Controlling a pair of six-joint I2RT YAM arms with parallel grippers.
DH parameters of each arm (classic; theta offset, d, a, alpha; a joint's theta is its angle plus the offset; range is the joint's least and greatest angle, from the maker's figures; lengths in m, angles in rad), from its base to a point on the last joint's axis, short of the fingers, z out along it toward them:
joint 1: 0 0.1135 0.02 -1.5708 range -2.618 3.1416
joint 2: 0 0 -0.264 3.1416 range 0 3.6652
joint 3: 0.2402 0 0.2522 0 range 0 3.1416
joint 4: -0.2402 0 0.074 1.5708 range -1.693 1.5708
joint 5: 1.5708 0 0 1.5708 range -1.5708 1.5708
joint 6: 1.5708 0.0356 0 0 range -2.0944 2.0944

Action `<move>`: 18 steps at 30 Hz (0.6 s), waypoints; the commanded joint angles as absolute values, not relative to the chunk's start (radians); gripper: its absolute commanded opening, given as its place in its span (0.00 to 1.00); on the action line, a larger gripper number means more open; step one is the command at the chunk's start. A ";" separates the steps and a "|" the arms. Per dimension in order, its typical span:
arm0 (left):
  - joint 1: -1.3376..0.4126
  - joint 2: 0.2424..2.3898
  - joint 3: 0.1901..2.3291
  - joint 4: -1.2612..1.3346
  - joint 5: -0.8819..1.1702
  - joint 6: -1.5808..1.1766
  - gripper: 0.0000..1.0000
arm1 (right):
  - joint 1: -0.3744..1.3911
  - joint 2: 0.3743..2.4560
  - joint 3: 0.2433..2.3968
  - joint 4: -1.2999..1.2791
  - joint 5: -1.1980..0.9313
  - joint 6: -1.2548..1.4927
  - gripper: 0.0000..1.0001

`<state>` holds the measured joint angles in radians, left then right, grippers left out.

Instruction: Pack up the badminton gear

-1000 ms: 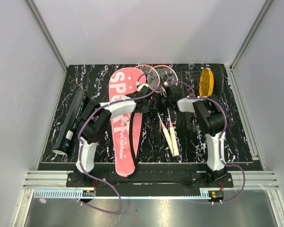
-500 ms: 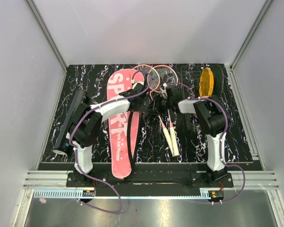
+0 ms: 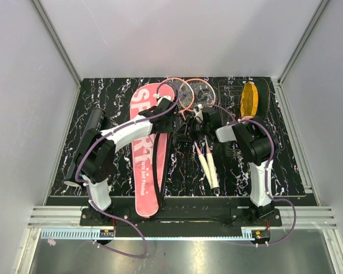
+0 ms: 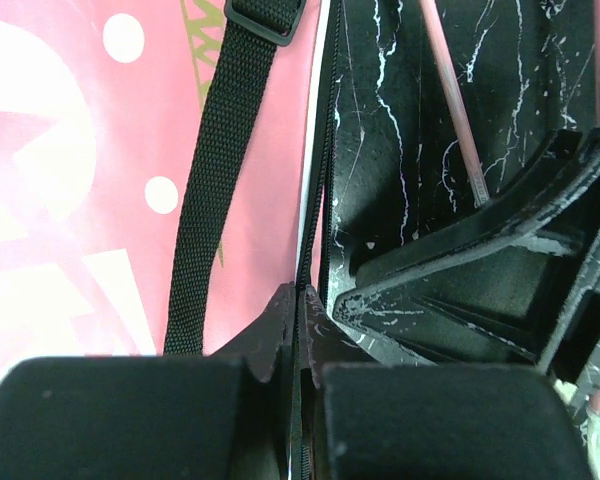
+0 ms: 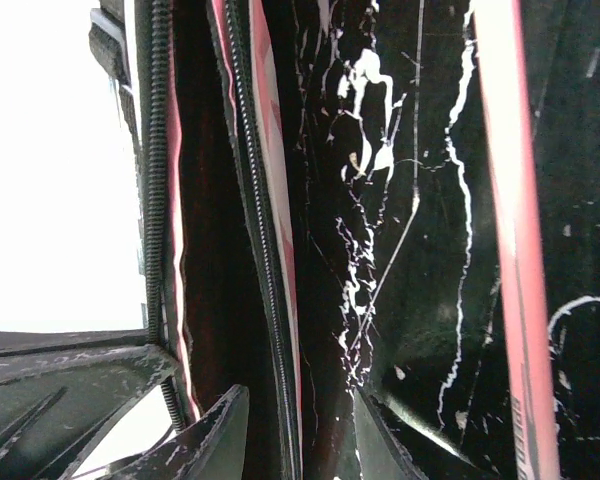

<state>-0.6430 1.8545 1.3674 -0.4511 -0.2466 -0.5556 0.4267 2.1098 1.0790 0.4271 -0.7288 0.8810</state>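
Observation:
The long pink cover (image 3: 147, 171) lettered "SPORT" lies lengthwise left of centre, its black strap (image 4: 215, 160) across it. My left gripper (image 3: 172, 121) is shut on the cover's black zipper edge (image 4: 320, 150) on its right side; in the left wrist view the left gripper (image 4: 298, 300) pinches that edge. My right gripper (image 3: 188, 130) stands close beside it, and in its own wrist view the right gripper (image 5: 295, 420) is open, with the cover's parted zipper edge (image 5: 265, 250) running between the fingers. Two pink-framed rackets (image 3: 190, 94) lie right of the cover, white handles (image 3: 209, 165) toward me. A black tube (image 3: 86, 148) lies far left.
A yellow oval disc (image 3: 250, 98) leans at the back right of the black marbled mat (image 3: 286, 165). A pink racket shaft (image 5: 515, 250) runs along the mat just right of my right gripper. Grey walls close in the mat on three sides.
My left gripper closed onto the cover's zipper edge and rose a little. The right gripper's jaws opened wider. The cover's near end shifted slightly left.

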 commanded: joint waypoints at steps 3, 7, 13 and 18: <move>-0.641 1.734 1.358 -0.445 -0.219 -0.578 0.00 | 0.459 2.134 1.112 0.502 -0.752 0.905 0.51; -0.641 1.700 1.339 -0.446 -0.213 -0.588 0.00 | 0.495 2.149 1.166 0.454 -0.730 0.882 0.49; -0.640 1.635 1.310 -0.460 -0.244 -0.574 0.00 | 0.528 2.091 1.223 0.379 -0.704 0.853 0.29; -0.624 1.560 1.269 -0.460 -0.229 -0.554 0.00 | 0.529 2.002 1.291 0.189 -0.666 0.804 0.00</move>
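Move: The right hand, fingers open, is beside the racket bag's lower zip edge, which lies about 4 cm to its left, 1 cm back and 1 cm below. The racket shaft on the table is some 5 cm to this hand's right and 3 cm below; the racket handles lie about 15 cm back and 11 cm right. From the left hand, which already pinches the raised upper zip edge, the lower edge is some 6 cm below and 1 cm right. The right hand, fingers pointing left and down, slides about 5 cm left into the mouth of the bag, one open finger on each side of the lower zip edge, then shuts on that edge and pinches it, rising some 2 cm towards the end. Meanwhile the left hand keeps its pinch on the upper zip edge and goes on lifting it about 5 cm, easing back and a little left, away from the lower edge. ##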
